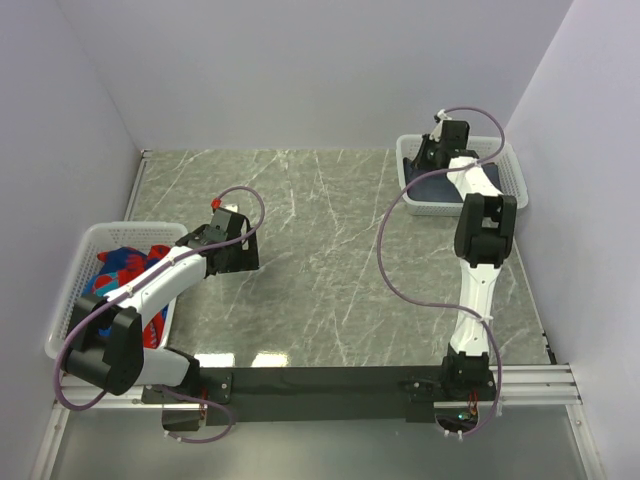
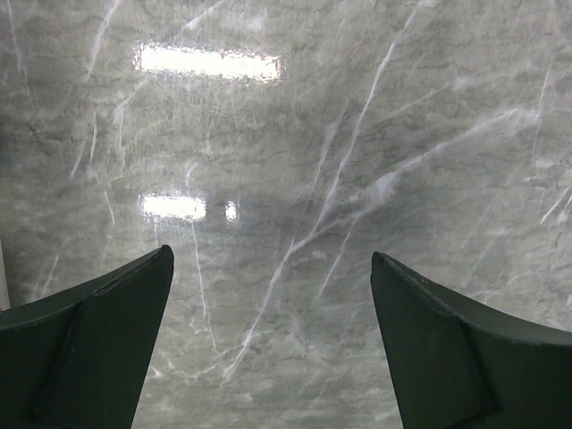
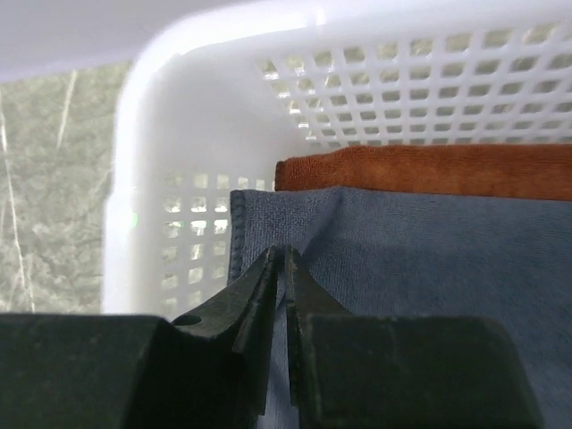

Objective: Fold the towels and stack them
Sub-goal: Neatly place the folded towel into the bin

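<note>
A dark slate-blue towel [image 3: 429, 259] lies in the white mesh basket [image 3: 179, 134] at the back right, on top of a rust-brown towel [image 3: 429, 170]. My right gripper [image 3: 284, 255] is shut on a pinched ridge of the blue towel near its left hem. From above, that gripper [image 1: 432, 160] reaches into the basket [image 1: 515, 178] over the blue towel [image 1: 435, 186]. Bright red and blue patterned towels [image 1: 125, 265] fill the left basket [image 1: 75, 300]. My left gripper [image 2: 273, 259] hangs open over bare marble, with nothing between its fingers [image 2: 98, 331].
The grey marble table top [image 1: 330, 250] stretches between the two baskets. White walls close in the left, right and back sides. The left arm [image 1: 150, 290] reaches over the left basket, its gripper [image 1: 235, 255] just right of it.
</note>
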You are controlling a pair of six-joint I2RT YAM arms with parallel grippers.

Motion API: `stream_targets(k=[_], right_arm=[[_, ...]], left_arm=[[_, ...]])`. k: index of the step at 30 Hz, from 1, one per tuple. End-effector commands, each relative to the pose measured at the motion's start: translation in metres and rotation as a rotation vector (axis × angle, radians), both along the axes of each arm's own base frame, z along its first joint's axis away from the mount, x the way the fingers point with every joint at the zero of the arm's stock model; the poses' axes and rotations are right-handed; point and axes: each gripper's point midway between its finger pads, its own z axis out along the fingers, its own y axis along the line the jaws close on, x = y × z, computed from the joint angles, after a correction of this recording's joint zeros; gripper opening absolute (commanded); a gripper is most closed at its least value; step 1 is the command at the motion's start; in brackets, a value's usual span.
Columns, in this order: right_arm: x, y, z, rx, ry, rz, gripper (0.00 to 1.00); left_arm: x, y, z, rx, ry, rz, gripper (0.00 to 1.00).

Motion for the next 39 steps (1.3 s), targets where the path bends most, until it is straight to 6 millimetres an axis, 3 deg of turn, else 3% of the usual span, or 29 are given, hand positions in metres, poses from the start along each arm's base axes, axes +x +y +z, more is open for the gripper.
stream_targets(k=[1,4,12,17,18,19,21,22,23,24,27,28,29,30,31,32,33,34,35,36,37,38,39], right_arm=[[0.009,0.013,0.019,0.024,-0.045,0.069,0.15],[0.008,0.020,0.014,0.037,-0.031,0.118,0.15],[0.007,0.036,0.026,0.073,-0.069,0.234,0.16],[0.003,0.018,0.056,-0.021,-0.107,0.161,0.16],[0.002,0.012,0.065,-0.045,-0.121,0.137,0.17],[-0.002,0.004,0.090,-0.080,-0.159,0.097,0.17],[-0.015,-0.004,0.101,-0.117,-0.157,0.063,0.19],[-0.023,-0.012,0.131,-0.151,-0.199,0.023,0.19],[-0.031,-0.015,0.133,-0.165,-0.189,0.008,0.21],[-0.046,-0.017,0.160,-0.175,-0.213,-0.010,0.22],[-0.077,-0.029,0.174,-0.204,-0.188,-0.085,0.34],[-0.094,-0.031,0.203,-0.205,-0.236,-0.106,0.37],[-0.107,-0.033,0.199,-0.205,-0.213,-0.134,0.42],[-0.131,-0.034,0.223,-0.202,-0.241,-0.151,0.43],[-0.143,-0.034,0.230,-0.197,-0.249,-0.164,0.43],[-0.159,-0.034,0.217,-0.184,-0.218,-0.179,0.46],[-0.185,-0.035,0.244,-0.179,-0.280,-0.200,0.48],[-0.199,-0.035,0.247,-0.173,-0.294,-0.215,0.50],[-0.215,-0.034,0.232,-0.158,-0.270,-0.226,0.54],[-0.242,-0.033,0.255,-0.148,-0.334,-0.241,0.54],[-0.257,-0.038,0.257,-0.153,-0.347,-0.275,0.56],[-0.272,-0.039,0.247,-0.140,-0.331,-0.296,0.60],[-0.299,-0.039,0.264,-0.127,-0.392,-0.317,0.62]], left_arm=[[0.013,-0.006,0.020,-0.031,-0.068,-0.014,0.97],[0.013,-0.007,0.020,-0.032,-0.070,-0.014,0.97],[0.013,-0.006,0.021,-0.032,-0.072,-0.017,0.97],[0.013,-0.007,0.026,-0.042,-0.090,-0.023,0.97],[0.013,-0.008,0.028,-0.046,-0.097,-0.024,0.97],[0.013,-0.008,0.032,-0.055,-0.109,-0.024,0.97],[0.014,-0.009,0.039,-0.066,-0.132,-0.028,0.97],[0.014,-0.009,0.047,-0.074,-0.158,-0.027,0.98],[0.014,-0.008,0.052,-0.079,-0.178,-0.025,0.98],[0.014,-0.007,0.057,-0.083,-0.196,-0.022,0.98],[0.012,-0.004,0.078,-0.102,-0.278,-0.010,0.98],[0.010,-0.001,0.090,-0.114,-0.323,-0.001,0.98],[0.009,0.001,0.097,-0.117,-0.350,0.004,0.98],[0.009,0.004,0.105,-0.119,-0.384,0.017,0.99],[0.005,0.008,0.117,-0.133,-0.434,0.027,0.99],[0.003,0.010,0.125,-0.139,-0.465,0.036,0.99],[0.002,0.016,0.132,-0.135,-0.498,0.056,0.99],[-0.003,0.020,0.144,-0.151,-0.553,0.070,0.99],[-0.005,0.024,0.152,-0.156,-0.586,0.084,0.99],[-0.008,0.027,0.158,-0.161,-0.614,0.095,0.99],[-0.013,0.034,0.169,-0.168,-0.668,0.125,0.99],[-0.016,0.039,0.173,-0.170,-0.691,0.144,0.99],[-0.019,0.043,0.177,-0.171,-0.711,0.159,0.99]])
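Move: The dark blue folded towel already lies in the white bin under the right fingertips, which are near its far-left corner; its middle is about 10 cm to the right and 4 cm back, a centimetre or so lower. The visible edge of the rust towel runs some 4 cm ahead and 11 cm to the right, and the bin's left wall is about 5 cm to the left, level with the hand. From the left hand the blue towel is roughly 28 cm ahead and 58 cm to the right. Against the blue towel's far-left corner, the nearly shut right fingertips first settle a little lower and work about 2.5 cm left towards the bin wall. They then lift clear, the arm pulling back and up some 25 cm each out of the bin, fingers opening and tilting upward. Meanwhile the open left hand rises about 16 cm off its waiting spot, tipping up some 35 degrees. ##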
